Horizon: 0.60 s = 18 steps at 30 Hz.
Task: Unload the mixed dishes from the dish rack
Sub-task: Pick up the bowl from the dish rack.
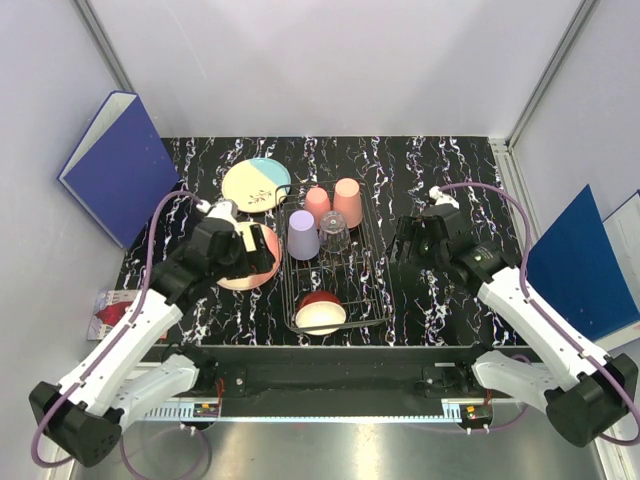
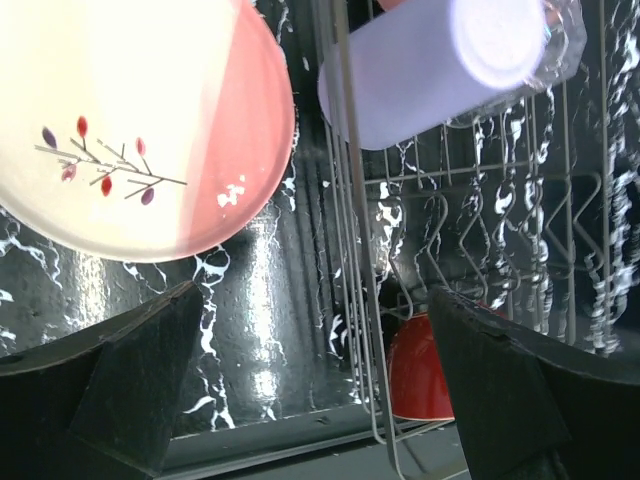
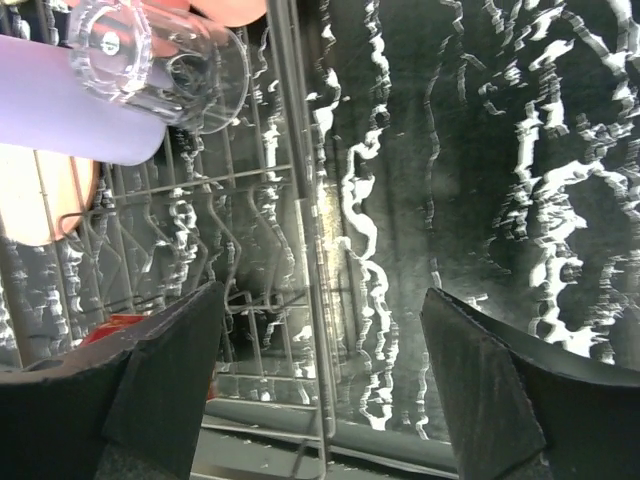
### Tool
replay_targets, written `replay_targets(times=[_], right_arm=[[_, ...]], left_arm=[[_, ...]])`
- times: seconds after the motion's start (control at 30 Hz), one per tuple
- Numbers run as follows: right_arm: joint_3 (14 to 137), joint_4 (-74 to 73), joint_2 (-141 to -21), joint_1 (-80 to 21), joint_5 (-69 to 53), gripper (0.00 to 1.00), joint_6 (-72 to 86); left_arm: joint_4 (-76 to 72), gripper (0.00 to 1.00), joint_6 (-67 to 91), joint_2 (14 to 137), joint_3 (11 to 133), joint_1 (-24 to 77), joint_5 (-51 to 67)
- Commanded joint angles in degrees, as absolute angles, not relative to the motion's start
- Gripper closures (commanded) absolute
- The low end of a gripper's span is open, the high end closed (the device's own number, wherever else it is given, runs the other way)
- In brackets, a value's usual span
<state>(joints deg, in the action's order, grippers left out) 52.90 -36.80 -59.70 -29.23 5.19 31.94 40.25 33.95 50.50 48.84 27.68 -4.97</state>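
Observation:
The wire dish rack (image 1: pixel 372 262) stands mid-table. It holds a lavender cup (image 1: pixel 302 238), a clear glass (image 1: pixel 334 234), two salmon-pink cups (image 1: pixel 347 201) and a red bowl (image 1: pixel 320 312). A blue-and-cream plate (image 1: pixel 256 184) and a pink-and-cream plate (image 1: pixel 240 277) lie on the table left of the rack. My left gripper (image 1: pixel 262 256) hovers open over the pink plate's (image 2: pixel 140 130) edge, beside the rack's left wall (image 2: pixel 350 250), with nothing between its fingers (image 2: pixel 140 370). My right gripper (image 1: pixel 402 244) is open beside the rack's right wall (image 3: pixel 310 300), holding nothing.
Blue binders lean against the left wall (image 1: pixel 118 165) and the right wall (image 1: pixel 580 262). The black marbled mat (image 1: pixel 450 180) is bare to the right of the rack. In the right wrist view, the glass (image 3: pixel 160 60) lies against the lavender cup (image 3: pixel 70 105).

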Motion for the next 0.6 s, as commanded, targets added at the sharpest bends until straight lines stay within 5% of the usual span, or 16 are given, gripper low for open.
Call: replay_targets(times=[0.0, 0.23, 0.57], right_arm=[[57.5, -38.8, -57.5, -35.1, 13.2, 0.14, 27.3], [56.6, -39.4, -52.3, -42.7, 15.6, 0.11, 25.1], [53.4, -37.4, -48.6, -42.9, 13.5, 0.07, 24.0]], left_arm=[[37.7, 0.01, 30.6, 50.0, 52.3, 35.2, -17.9], [37.6, 0.01, 23.8, 52.0, 54.1, 51.0, -23.4], [27.6, 0.01, 1.7, 47.1, 50.4, 60.1, -11.9]])
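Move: The bowl stands in the near end of the dish rack, roughly 13 cm right of the empty left hand, 11 cm back towards the bases and 9 cm below it. The purple cup is about 8 cm right of that hand and 6 cm farther out, with the clear glass some 16 cm right and 7 cm out. The pink-edged plate lies about 5 cm left, 3 cm out. From the right hand the bowl is about 17 cm left, 11 cm back and 9 cm lower. The left hand swings right and back over the rack's left side towards the bowl, about 8 cm right and 4 cm back at nearly constant height, turning some 30 degrees clockwise with a slight roll, its fingers still wide open and touching nothing. The right hand, open and empty too, rises about 5 cm and draws back some 4 cm, its fingers tipping up a little and turning slightly counter-clockwise. ##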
